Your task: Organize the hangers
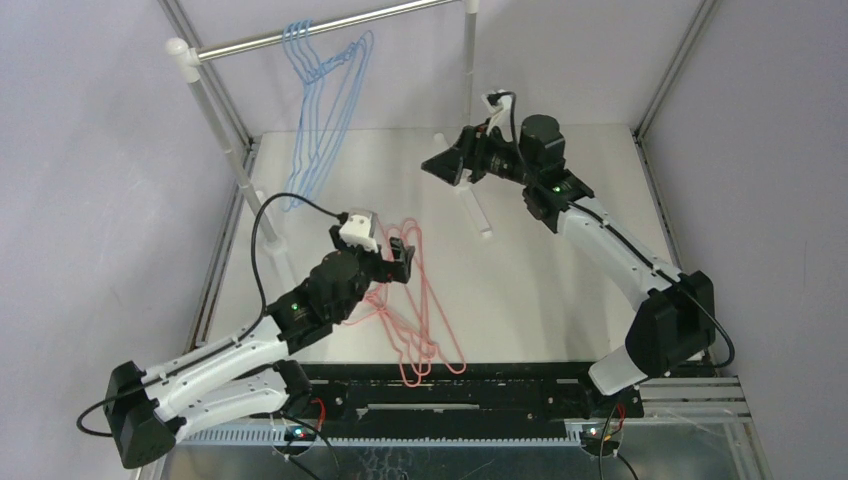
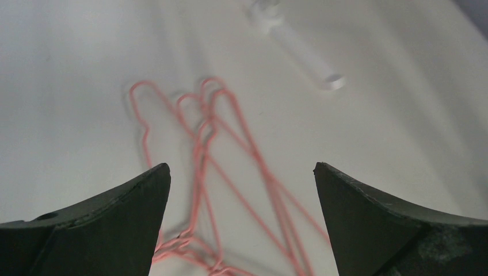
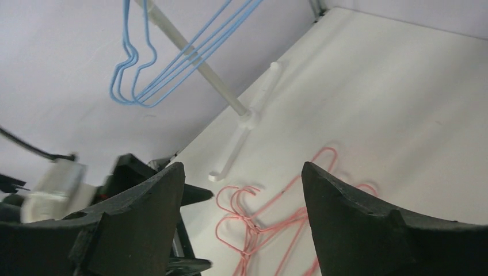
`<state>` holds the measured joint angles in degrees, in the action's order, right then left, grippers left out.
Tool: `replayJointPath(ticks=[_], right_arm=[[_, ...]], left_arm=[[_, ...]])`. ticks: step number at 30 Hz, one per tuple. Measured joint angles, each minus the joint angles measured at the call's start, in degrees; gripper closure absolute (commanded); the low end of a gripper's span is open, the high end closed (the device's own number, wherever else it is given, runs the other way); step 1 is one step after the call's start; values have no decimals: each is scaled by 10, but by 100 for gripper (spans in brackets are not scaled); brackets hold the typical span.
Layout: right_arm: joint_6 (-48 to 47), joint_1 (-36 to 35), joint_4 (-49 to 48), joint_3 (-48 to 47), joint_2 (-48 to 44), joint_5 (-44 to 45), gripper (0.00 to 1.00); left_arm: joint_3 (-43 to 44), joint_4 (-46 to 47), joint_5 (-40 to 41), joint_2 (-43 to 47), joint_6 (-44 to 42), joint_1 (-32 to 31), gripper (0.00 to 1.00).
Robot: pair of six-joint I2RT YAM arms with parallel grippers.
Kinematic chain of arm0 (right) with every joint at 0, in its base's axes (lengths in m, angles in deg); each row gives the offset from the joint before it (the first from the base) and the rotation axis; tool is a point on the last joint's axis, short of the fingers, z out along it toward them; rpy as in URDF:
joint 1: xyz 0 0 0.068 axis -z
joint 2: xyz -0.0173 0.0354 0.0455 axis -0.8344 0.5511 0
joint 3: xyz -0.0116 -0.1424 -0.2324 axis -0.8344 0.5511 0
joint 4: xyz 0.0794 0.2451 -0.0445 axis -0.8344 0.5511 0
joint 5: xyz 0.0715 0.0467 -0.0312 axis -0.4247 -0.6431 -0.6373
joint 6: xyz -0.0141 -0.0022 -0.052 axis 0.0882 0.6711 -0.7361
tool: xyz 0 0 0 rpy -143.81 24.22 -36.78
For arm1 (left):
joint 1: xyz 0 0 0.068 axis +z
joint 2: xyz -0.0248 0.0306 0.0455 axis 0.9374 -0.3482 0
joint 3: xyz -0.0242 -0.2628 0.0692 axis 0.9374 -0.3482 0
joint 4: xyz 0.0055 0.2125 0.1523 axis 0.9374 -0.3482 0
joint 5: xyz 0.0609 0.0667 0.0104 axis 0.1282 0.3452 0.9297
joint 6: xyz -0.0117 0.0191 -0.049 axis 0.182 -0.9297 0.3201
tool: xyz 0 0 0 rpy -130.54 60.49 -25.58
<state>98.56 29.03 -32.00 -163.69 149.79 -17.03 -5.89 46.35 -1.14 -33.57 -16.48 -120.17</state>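
A bunch of light blue hangers hangs by its hooks on the silver rail at the back left; the right wrist view shows the blue hangers too. Several pink-red hangers lie tangled flat on the table, in front of the left arm. My left gripper hovers open over the hook end of the pink hangers, with nothing between its fingers. My right gripper is raised at the back centre, open and empty. It points almost level, toward the left.
The rail stands on white posts with flat white feet lying on the table; one foot is just beyond the pink pile. A black strip runs along the near table edge. Grey walls close in on the left, right and back.
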Motion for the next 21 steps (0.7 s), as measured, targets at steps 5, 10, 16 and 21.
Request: replayJointPath(ticks=[5,10,16,21], right_arm=[[-12,33,20,33,-44,15,18],[-18,61,32,56,-80,21,18],[-18,86,38,61,-100,18,18],[-19,99,48,61,-106,8,18]], left_arm=[[110,-1,9,-59,-33,-30,1],[220,-3,21,-144,-83,-31,0],[372,10,44,-266,-155,-23,0],[463,31,32,-333,-193,27,1]])
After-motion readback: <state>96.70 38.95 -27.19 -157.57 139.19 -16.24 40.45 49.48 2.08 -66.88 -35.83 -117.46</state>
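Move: Up on the rod, the blue hangers' middle lies about 18 cm ahead of the left hand, 13 cm to its left and 15 cm above. From the right hand the same bunch is some 26 cm to the left, 8 cm ahead and 2 cm higher. Below the left hand, about 19 cm down and 5 cm back, spread the pink hangers; the right post's foot stands 21 cm ahead of it, 13 cm right and 20 cm below. Rising some 18 cm off the pink hangers, the empty left hand swings forward about 12 cm and to the right towards the rod, just starting back left at the end; its open fingers tip up by some 15 degrees. The right hand, open and empty, draws away rightward from the blue hangers, slowing and turning clockwise, to leave the space beside them. ##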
